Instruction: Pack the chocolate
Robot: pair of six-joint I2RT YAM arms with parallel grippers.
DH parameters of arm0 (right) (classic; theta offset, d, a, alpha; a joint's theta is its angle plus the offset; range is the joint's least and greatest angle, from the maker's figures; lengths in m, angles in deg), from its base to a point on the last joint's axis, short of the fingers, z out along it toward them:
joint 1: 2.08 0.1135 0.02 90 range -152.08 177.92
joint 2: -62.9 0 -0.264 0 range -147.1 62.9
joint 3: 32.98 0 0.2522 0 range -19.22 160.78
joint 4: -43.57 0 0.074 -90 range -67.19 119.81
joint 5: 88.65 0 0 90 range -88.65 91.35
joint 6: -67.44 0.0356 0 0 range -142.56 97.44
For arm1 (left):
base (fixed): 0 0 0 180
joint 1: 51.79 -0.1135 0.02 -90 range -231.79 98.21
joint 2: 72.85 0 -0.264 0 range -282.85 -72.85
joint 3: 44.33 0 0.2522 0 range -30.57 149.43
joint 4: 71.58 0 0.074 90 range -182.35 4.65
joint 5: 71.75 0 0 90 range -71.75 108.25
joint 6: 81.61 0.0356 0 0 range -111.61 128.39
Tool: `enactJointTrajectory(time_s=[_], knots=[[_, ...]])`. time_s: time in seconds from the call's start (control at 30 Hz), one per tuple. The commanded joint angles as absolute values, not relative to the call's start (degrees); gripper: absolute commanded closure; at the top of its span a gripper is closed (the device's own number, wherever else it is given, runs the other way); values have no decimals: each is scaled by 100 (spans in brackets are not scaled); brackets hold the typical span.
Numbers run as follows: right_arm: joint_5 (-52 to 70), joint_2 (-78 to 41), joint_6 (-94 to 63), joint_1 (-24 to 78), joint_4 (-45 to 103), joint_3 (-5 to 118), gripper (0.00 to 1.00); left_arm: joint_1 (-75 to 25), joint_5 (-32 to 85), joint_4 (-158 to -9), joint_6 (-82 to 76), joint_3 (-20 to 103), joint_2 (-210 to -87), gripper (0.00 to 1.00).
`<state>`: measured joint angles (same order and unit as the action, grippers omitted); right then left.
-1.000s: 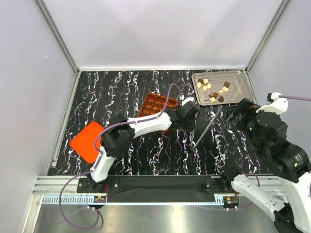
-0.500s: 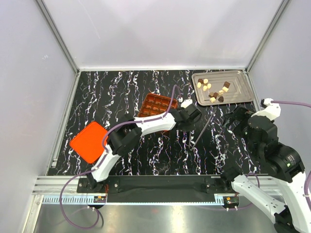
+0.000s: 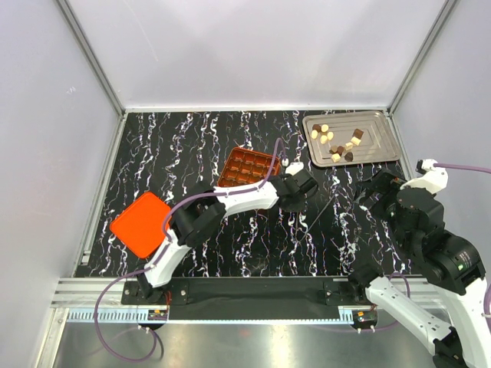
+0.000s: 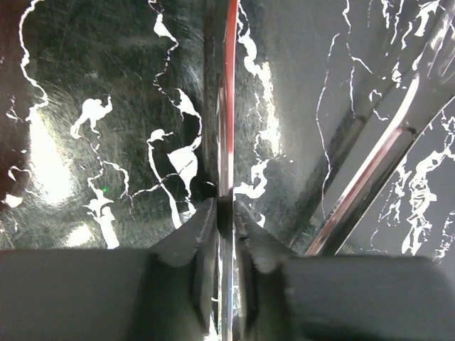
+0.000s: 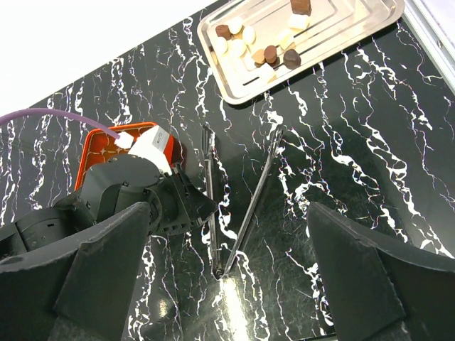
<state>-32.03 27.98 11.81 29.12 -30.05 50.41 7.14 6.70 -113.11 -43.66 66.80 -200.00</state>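
Observation:
The chocolate, several cream and dark brown bites, lies loose in the silver tray at the back right; the right wrist view shows the chocolate too. Metal tongs lie spread in a V on the black table. My left gripper is just opening around one thin arm of the tongs, and that strip runs edge-on between the left gripper jaws. The other tong arm lies free. My right gripper hovers wide open above the tongs, holding nothing.
The orange grid box sits mid-table just behind my left gripper, and its cells look empty. Its flat orange lid lies at the left. White walls close in the table on three sides.
My left gripper has come down toward the table, and the tongs' tips have come away from the tray with it. The right arm has come down a little.

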Motion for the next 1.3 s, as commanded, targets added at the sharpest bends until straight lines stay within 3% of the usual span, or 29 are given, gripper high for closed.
enactJointTrajectory(time_s=[0.0, 0.1, 0.17, 0.23, 0.27, 0.3, 0.43, 0.67, 0.87, 1.07, 1.27], knots=[[-3222, 2757, 1163, 2939, -2987, 5162, 0, 762, 630, -11145, -4320, 6717, -19915, 77], [-3205, 2739, 1181, 2939, -3074, 5197, 0, 762, 761, -11180, -4311, 6717, -19828, 54], [-3274, 2713, 1338, 2930, -3197, 5259, 0, 762, 919, -11233, -4364, 6691, -19714, 45], [-3380, 2555, 1523, 2939, -3496, 5407, 0, 762, 1042, -11180, -4373, 6550, -19319, 27], [-3389, 2485, 1706, 2930, -3584, 5452, 0, 762, 1174, -11058, -4347, 6428, -18952, 11], [-3380, 2345, 1786, 2939, -3654, 5470, 0, 710, 1253, -10996, -4277, 6375, -18766, 1], [-3004, 1984, 2102, 2939, -3497, 5338, 0, 332, 1429, -10855, -4022, 5945, -17632, 1], [-2081, 467, 2683, 2939, -2953, 4996, 0, -1100, 2071, -10283, -3680, 3548, -14718, 1], [-1535, -161, 3412, 2939, -2066, 4179, 0, -1470, 1334, -10837, -2590, 2580, -12870, 1], [-1254, -537, 3668, 2930, -773, 3168, 0, -1470, 1245, -10645, -2334, 1411, -11594, 1], [-990, -1145, 3168, 2930, 53, 2869, 0, -1470, 1245, -10653, -2281, 987, -11302, 1]])
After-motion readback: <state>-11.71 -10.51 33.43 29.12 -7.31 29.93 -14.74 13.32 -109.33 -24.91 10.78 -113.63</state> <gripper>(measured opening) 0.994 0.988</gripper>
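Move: The left hand's fingers, low at the table, are still around the left leg of the clear V-shaped tongs, whose middle lies about 4 cm to its right. The orange box is some 14 cm left and 10 cm ahead of it. From the high right hand the tongs are roughly 15 cm left, 6 cm ahead and 30 cm below; at table height, the box is 36 cm left and 18 cm ahead, the chocolate tray 32 cm ahead and 3 cm left. Left hand opens off the tongs, retreats about 28 cm left and up; right sinks 24 cm and leftward towards them. ##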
